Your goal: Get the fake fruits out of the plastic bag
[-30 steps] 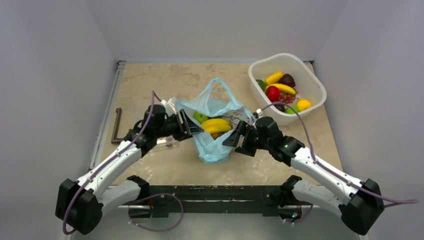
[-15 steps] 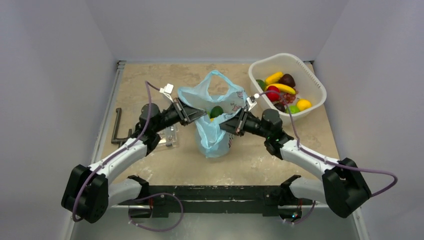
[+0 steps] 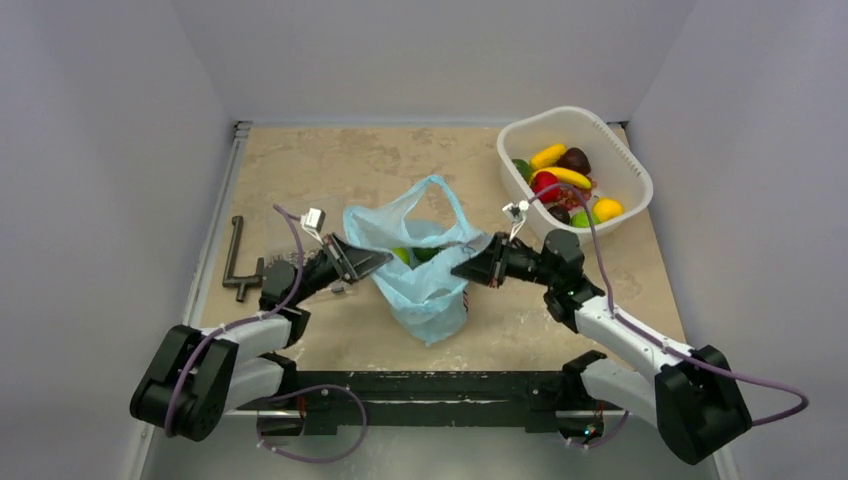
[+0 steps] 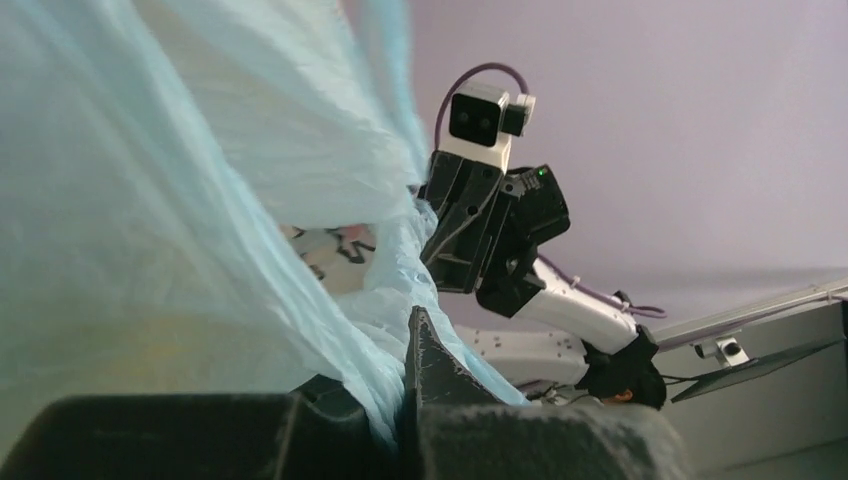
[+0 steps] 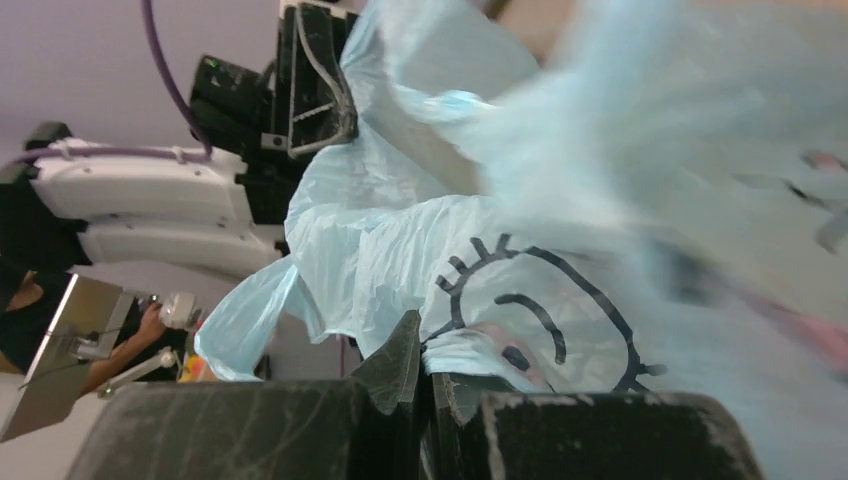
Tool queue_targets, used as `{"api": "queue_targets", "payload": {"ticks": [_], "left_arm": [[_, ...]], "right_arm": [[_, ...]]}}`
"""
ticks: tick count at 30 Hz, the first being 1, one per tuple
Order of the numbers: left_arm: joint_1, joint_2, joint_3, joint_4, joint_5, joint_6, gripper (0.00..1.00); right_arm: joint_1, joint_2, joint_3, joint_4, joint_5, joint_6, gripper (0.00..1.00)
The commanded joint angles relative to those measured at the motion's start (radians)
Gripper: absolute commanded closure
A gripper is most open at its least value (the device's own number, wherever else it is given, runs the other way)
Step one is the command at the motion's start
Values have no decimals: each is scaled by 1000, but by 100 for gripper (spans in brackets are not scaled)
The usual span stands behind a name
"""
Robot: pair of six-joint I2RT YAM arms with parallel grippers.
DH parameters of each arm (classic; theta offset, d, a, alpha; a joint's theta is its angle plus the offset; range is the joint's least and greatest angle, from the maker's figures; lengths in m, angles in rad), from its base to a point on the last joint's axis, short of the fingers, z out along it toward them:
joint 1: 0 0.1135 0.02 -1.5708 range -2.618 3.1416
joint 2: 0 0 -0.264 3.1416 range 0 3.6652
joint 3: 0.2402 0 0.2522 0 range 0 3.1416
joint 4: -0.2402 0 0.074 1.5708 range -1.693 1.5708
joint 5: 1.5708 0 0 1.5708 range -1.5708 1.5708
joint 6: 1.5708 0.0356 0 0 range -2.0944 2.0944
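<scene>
The light-blue plastic bag (image 3: 425,285) hangs in mid-table, held up by both arms. My left gripper (image 3: 375,262) is shut on the bag's left rim; the film (image 4: 250,240) is pinched between its jaws. My right gripper (image 3: 465,268) is shut on the right rim, where the cartoon print (image 5: 540,300) shows. The mouth is pulled open and a green fruit (image 3: 425,254) shows inside, with a second green piece (image 3: 402,256) beside it. Other fruits in the bag are hidden by the film.
A white slotted basket (image 3: 620,165) holding several toy fruits stands at the back right. A dark metal handle-shaped tool (image 3: 236,262) lies near the left edge. A clear box sits under my left arm, mostly hidden.
Both grippers have lifted and drawn back toward the near edge with the bag rims. The bag has shifted nearer. The yellow banana seen on top a second ago is out of sight.
</scene>
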Motion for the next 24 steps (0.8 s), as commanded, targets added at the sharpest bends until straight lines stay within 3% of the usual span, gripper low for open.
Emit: {"api": "queue_targets", "payload": {"ticks": [1, 7, 11, 14, 16, 20, 22, 24], "left_arm": [[-28, -3, -190, 217, 46, 2, 100], [-86, -69, -227, 121, 52, 48, 97], [-88, -153, -197, -54, 83, 79, 71], [-88, -281, -177, -294, 81, 138, 58], [-88, -413, -128, -611, 58, 243, 49], [-89, -664, 148, -1505, -173, 581, 31], [-89, -686, 273, -1765, -283, 691, 17], [-89, -668, 383, -1968, -362, 746, 12]], "right_arm": [[86, -111, -80, -266, 27, -150, 97], [171, -250, -20, -738, 320, -183, 86], [171, -276, 68, -948, 421, -192, 70], [171, -292, 180, -1092, 501, -234, 54], [171, -282, 259, -1164, 546, -265, 45], [171, -231, 402, -1250, 617, -325, 34], [171, -193, 472, -1297, 651, -368, 33], [170, -158, 558, -1342, 687, -416, 33]]}}
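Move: The plastic bag is still pinched by a rim in each hand; its fruit-filled middle lies about 8 cm to the left hand's right, some 2 cm back and 15 cm below. From the right hand the same middle is about 7 cm left, level fore and aft, and 14 cm below. The white basket stands roughly 23 cm ahead and 29 cm right of the right hand, 16 cm lower; the clear tray is about 20 cm left of the left hand, 2 cm farther out and 22 cm below. The bag's two rims are brought down and back together, both hands sinking some 8 cm and drawing back about 6 cm, then released as the fingers open. The hands rise most of the way again, the right also easing outward and forward, while both tip their fingers downward, the right by some 30 degrees. ##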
